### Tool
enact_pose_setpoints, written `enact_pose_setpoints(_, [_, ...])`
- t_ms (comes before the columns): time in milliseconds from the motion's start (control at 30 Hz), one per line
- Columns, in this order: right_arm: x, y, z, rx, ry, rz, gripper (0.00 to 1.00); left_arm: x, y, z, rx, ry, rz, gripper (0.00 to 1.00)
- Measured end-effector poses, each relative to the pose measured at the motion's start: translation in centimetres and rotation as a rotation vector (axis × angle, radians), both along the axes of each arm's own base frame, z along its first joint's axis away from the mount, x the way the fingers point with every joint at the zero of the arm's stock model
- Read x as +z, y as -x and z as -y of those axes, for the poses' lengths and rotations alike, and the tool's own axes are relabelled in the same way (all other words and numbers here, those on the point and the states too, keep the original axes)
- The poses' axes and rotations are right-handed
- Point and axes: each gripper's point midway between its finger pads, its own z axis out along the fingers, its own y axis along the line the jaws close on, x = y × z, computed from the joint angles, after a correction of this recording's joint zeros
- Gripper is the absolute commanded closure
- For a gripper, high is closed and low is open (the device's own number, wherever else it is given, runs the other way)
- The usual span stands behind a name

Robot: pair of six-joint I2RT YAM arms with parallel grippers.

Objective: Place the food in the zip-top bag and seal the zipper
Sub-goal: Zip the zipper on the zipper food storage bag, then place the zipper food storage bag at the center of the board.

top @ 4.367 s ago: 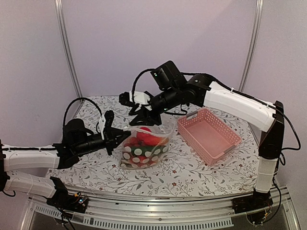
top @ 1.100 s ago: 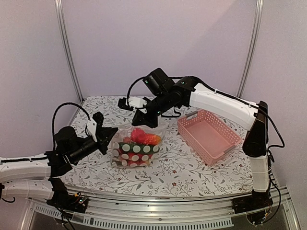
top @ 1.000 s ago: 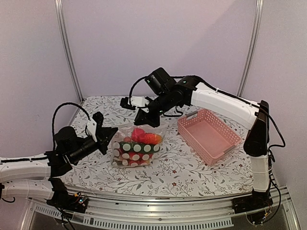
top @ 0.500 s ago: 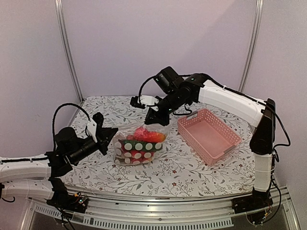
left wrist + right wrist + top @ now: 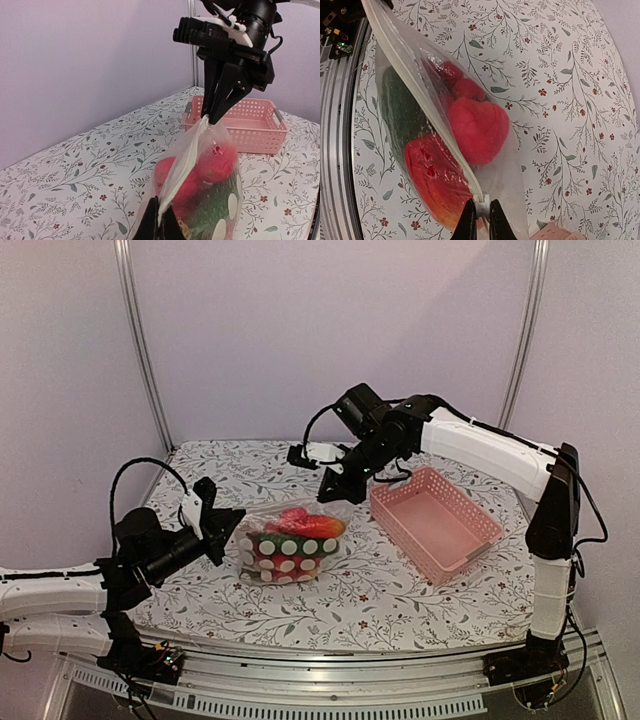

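The zip-top bag (image 5: pixel 290 548) stands on the table between both arms, clear with white dots low down. The food lies inside: a red round fruit (image 5: pixel 477 127), a green piece (image 5: pixel 400 110) and a red-orange piece (image 5: pixel 437 175). The zipper (image 5: pixel 420 95) runs as a whitish strip along the top, also seen from the left wrist (image 5: pixel 187 155). My right gripper (image 5: pixel 481 214) is shut on the zipper's white slider at the bag's right end (image 5: pixel 335 498). My left gripper (image 5: pixel 159 222) is shut on the bag's left top corner (image 5: pixel 237 523).
A pink lattice basket (image 5: pixel 435 525) stands right of the bag, close beside the right gripper, with nothing in it (image 5: pixel 250 125). The table carries a floral cloth (image 5: pixel 400 590). Metal rails run along the near edge (image 5: pixel 330 665).
My right gripper has slid rightward along the zipper from near the bag's left-middle to its right end, pulling the top taut. The left gripper has held its place on the corner.
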Motion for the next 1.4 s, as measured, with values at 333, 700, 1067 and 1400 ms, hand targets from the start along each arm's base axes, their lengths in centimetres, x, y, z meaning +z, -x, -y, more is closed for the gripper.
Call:
enact_pose_setpoints(333, [-0.4,-0.4,1.4,-0.023,0.019,-0.02,0.98,0.0,0.0,-0.1,0.004,0.0,0.0,1.0])
enact_pose_setpoints(700, [-0.8,-0.6,2.3,-0.043,0.052,-0.021,0.66,0.1,-0.2,-0.1,0.008,0.006,0.005,1.0])
enact_pose_setpoints(1067, [-0.1,-3.9,8.0,-0.179,0.113,-0.025,0.56,-1.0,-1.2,1.0,0.0,0.003,-0.025,1.0])
enact_pose_setpoints(1400, [4.2,-7.4,13.2,-0.33,0.006,0.018,0.56,3.2,-8.1,3.1,0.046,0.021,0.033,1.0])
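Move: The right fingers already hold the slider, with the zipper's right end about 5 cm to their right, 1 cm back and slightly lower. Under them, inside the bag, the orange-red pepper lies some 4 cm left, 3 cm back and 8 cm down. The pink basket's middle is roughly 23 cm right, 5 cm ahead and 13 cm down. From the left hand, pinching the bag's left top corner, the slider lies about 15 cm right and 3 cm ahead, roughly level. Still pinching the slider, the right hand draws it a last 1.5 cm or so rightward, pauses, then opens and lets go, leaving right and forward, finally rising, towards the basket, about 13 cm right in all and turning some 20 degrees clockwise. The left hand keeps its pinch and late on swings the bag forward about 8 cm, with some rise and rightward drift. ##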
